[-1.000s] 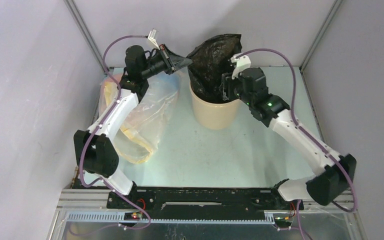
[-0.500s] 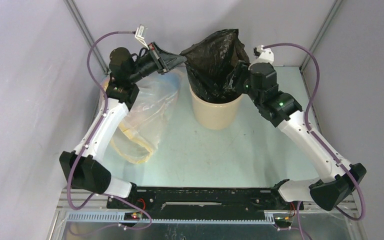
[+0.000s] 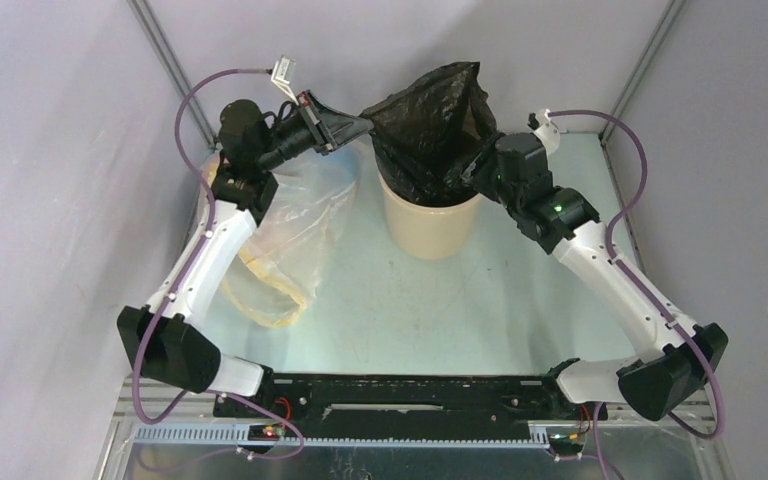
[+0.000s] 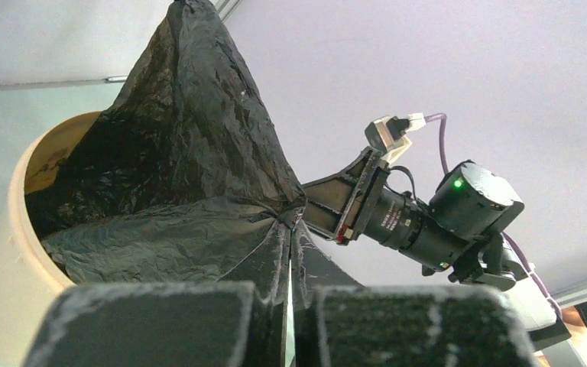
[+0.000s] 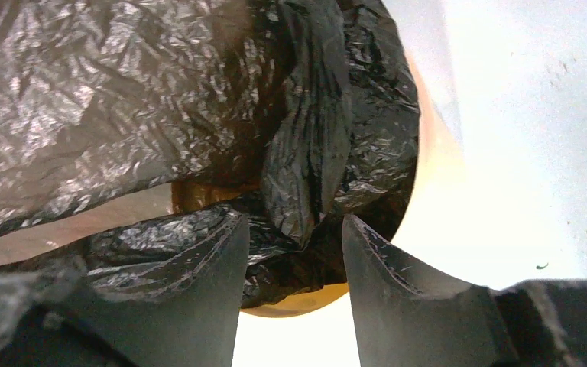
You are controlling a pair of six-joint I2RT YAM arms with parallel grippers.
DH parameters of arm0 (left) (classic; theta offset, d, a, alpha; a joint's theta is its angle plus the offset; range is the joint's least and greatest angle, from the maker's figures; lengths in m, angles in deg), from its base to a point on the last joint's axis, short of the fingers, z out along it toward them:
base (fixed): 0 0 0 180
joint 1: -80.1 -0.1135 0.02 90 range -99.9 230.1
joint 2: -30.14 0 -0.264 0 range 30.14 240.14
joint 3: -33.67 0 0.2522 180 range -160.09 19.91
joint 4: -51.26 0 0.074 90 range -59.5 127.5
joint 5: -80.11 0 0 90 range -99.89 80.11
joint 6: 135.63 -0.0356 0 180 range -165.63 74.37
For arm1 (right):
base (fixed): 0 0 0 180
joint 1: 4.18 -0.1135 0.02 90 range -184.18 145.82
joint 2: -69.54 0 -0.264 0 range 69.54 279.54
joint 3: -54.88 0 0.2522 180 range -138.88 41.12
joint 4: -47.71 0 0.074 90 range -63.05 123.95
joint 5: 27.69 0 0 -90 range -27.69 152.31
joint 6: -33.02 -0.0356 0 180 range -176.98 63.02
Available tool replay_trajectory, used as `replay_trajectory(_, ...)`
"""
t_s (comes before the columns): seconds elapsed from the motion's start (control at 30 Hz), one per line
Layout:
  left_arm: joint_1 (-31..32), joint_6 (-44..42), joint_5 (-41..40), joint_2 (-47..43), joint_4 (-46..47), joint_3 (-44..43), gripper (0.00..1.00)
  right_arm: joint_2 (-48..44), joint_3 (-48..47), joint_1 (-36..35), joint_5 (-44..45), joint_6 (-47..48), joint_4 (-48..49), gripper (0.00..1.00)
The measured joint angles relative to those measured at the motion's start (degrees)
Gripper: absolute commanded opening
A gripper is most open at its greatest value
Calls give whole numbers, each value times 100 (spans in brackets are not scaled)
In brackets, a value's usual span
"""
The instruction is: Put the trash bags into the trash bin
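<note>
The black trash bag point(image 3: 430, 120) sits with its lower part inside the tan trash bin point(image 3: 428, 228), and its top is pulled up into a peak. My left gripper point(image 3: 362, 124) is shut on the bag's left corner and holds it stretched above the bin's rim. In the left wrist view the closed gripper point(image 4: 293, 229) pinches the bag point(image 4: 176, 153) above the bin point(image 4: 0, 245). My right gripper point(image 3: 472, 168) is at the bag's right side. In the right wrist view it point(image 5: 293, 219) is open, with a bag fold point(image 5: 306, 176) hanging between its fingers over the bin's rim point(image 5: 306, 302).
A translucent clear bag with yellow tints point(image 3: 290, 230) lies on the table's left side under my left arm. Grey walls and metal corner posts point(image 3: 170, 70) enclose the back. My right arm's wrist point(image 4: 428, 222) shows close in the left wrist view.
My left gripper has pulled the bag's corner up and to the left. My right gripper has moved slightly right along the bag's right side. The bag now stands taller and more stretched.
</note>
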State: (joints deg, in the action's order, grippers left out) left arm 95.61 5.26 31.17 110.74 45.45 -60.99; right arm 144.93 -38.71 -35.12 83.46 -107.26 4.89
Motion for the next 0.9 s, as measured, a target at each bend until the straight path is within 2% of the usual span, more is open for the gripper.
replay_trajectory(0.13,0,0,13,-17,-2,0,0,0,109,92,-24,-142,-20,47)
replay_trajectory(0.23,-4,0,15,-39,-37,0,0,9,127,146,-42,-195,-17,39)
replay_trajectory(0.7,-68,0,79,-197,-87,0,0,339,131,236,-212,-219,286,41)
replay_trajectory(0.73,-68,0,92,-197,-92,0,0,358,131,243,-227,-214,326,37)
replay_trajectory(0.9,-70,0,129,-201,-127,0,0,404,136,297,-295,-195,452,1)
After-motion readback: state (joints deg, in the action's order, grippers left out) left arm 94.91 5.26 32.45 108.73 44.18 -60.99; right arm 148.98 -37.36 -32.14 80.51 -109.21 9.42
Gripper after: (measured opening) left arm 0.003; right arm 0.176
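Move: The loose black trash bag fold hangs about 3 cm ahead of the right fingers and 2 cm below them. The trash bin's middle is roughly 5 cm ahead, 8 cm left and 18 cm below, and the bag's pinched corner some 20 cm left and 11 cm above. From the left hand, the fold lies about 20 cm right, 3 cm ahead and 13 cm lower. Right hand advances about 2.5 cm and sinks 2 to close on the bag fold; left keeps its pinch. ##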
